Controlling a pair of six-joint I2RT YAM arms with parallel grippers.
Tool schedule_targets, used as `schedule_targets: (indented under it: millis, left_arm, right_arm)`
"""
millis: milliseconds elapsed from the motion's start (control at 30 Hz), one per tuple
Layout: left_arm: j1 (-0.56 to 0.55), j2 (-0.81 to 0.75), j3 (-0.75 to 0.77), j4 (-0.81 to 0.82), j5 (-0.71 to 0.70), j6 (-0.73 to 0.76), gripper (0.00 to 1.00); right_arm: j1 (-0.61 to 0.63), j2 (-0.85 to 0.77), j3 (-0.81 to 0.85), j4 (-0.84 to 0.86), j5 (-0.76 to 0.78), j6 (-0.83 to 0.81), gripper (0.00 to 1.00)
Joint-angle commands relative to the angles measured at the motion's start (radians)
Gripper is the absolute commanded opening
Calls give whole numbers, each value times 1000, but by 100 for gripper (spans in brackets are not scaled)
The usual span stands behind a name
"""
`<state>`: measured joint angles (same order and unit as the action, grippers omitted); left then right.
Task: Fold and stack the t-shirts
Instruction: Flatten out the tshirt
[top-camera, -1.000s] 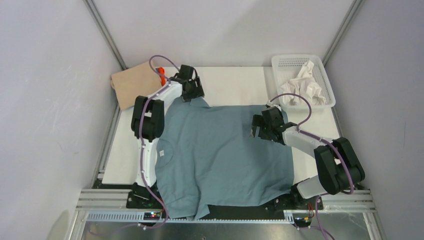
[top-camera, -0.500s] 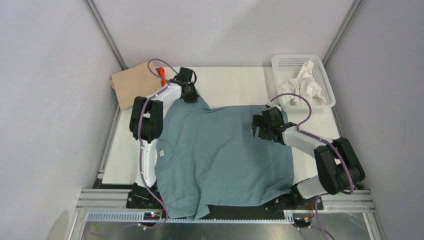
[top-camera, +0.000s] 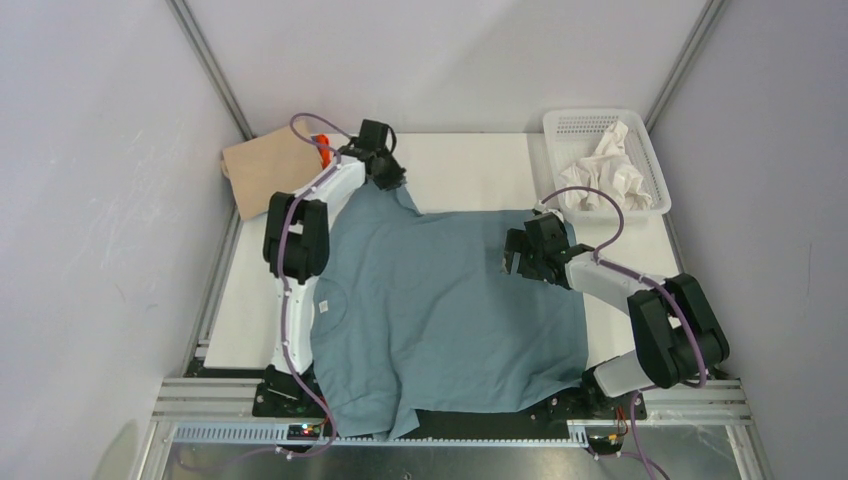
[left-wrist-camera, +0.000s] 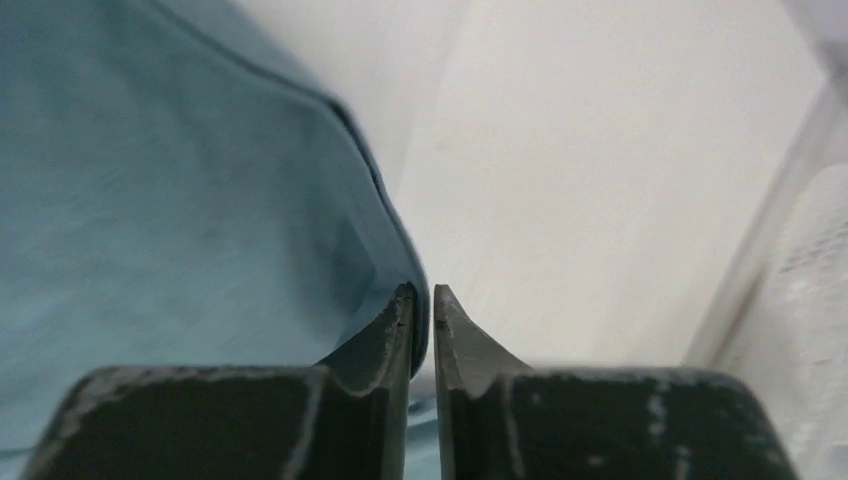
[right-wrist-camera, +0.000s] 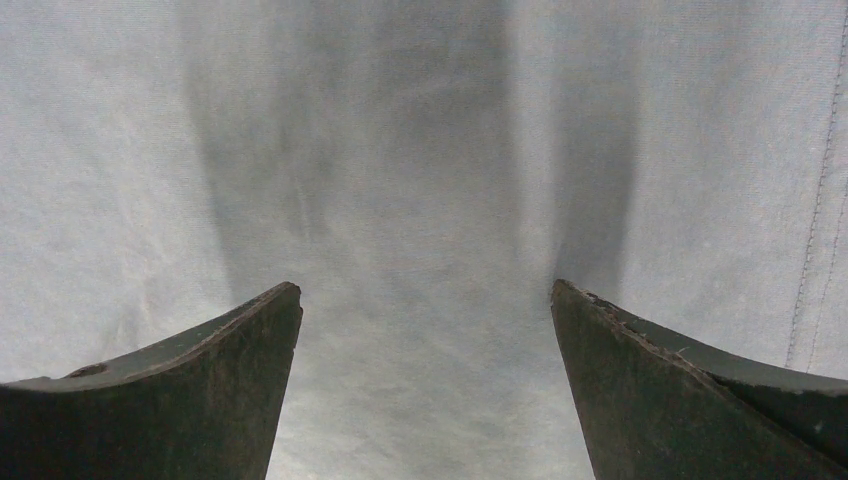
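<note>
A large slate blue-grey t-shirt (top-camera: 440, 310) lies spread flat over the table, its white neck label (top-camera: 325, 307) near the left arm. My left gripper (top-camera: 392, 180) is at the shirt's far left sleeve corner. In the left wrist view it (left-wrist-camera: 424, 300) is shut on the dark hem of that shirt (left-wrist-camera: 180, 200). My right gripper (top-camera: 514, 260) hovers over the shirt's right part. Its jaws (right-wrist-camera: 425, 300) stand wide open with only flat cloth (right-wrist-camera: 400, 150) beneath them. A folded tan t-shirt (top-camera: 262, 165) lies at the far left with a bit of orange t-shirt (top-camera: 322, 143) beside it.
A white mesh basket (top-camera: 560, 125) stands at the far right corner and holds crumpled white cloth (top-camera: 610, 165). Bare white table (top-camera: 470, 170) shows beyond the shirt. Grey walls close in on both sides.
The left gripper has gone from open to shut on the sleeve corner and drawn it slightly towards the far side. The right arm has not moved.
</note>
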<state>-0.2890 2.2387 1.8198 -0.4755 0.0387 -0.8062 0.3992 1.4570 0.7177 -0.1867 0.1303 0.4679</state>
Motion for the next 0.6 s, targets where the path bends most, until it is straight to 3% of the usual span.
schedule_targets:
  millis: [0, 67, 100, 267, 300, 333, 367, 567]
  left_arm:
    - [-23, 102, 151, 23, -8, -199, 22]
    - [-30, 163, 233, 22, 3, -217, 37]
    - [-34, 182, 291, 22, 15, -221, 50]
    - [-39, 268, 458, 21, 67, -208, 67]
    - [-42, 266, 485, 22, 74, -200, 74]
    - [-42, 252, 494, 22, 70, -173, 90]
    - [-43, 240, 505, 22, 63, -142, 95]
    - [-45, 18, 437, 9, 12, 9, 100]
  right_arm:
    - [-10, 18, 0, 36, -5, 9, 99]
    - [-15, 19, -1, 32, -8, 11, 99]
    - [-16, 19, 0, 31, -7, 11, 99]
    - [-19, 7, -1, 33, -17, 7, 99]
    - [-20, 6, 0, 33, -16, 6, 100]
    - [-21, 2, 0, 31, -13, 4, 99]
    - [-22, -4, 0, 31, -12, 3, 99]
    - [-30, -33, -1, 21, 7, 6, 99]
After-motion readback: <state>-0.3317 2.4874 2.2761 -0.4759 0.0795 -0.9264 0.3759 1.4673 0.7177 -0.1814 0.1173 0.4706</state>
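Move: Some 4 cm ahead of the left hand, 7 cm to its right and 5 cm below lies the patch of bare table for the t-shirt corner it already pinches. The t-shirt's middle is about 30 cm back and 12 cm right of that hand; the orange bag is roughly 9 cm ahead and 20 cm left, and the cardboard 5 cm ahead and 32 cm left. From the right hand, the bare patch lies about 18 cm ahead, 19 cm left. Swinging forward and to the right, the left hand carries the pinched t-shirt corner out over the bare table and opens its fingers wide on the way, letting go of the cloth. It travels about 7 cm forward and 6 cm right, staying low, then rises to some 4 cm above its starting height, rolling and tipping slightly upward. ##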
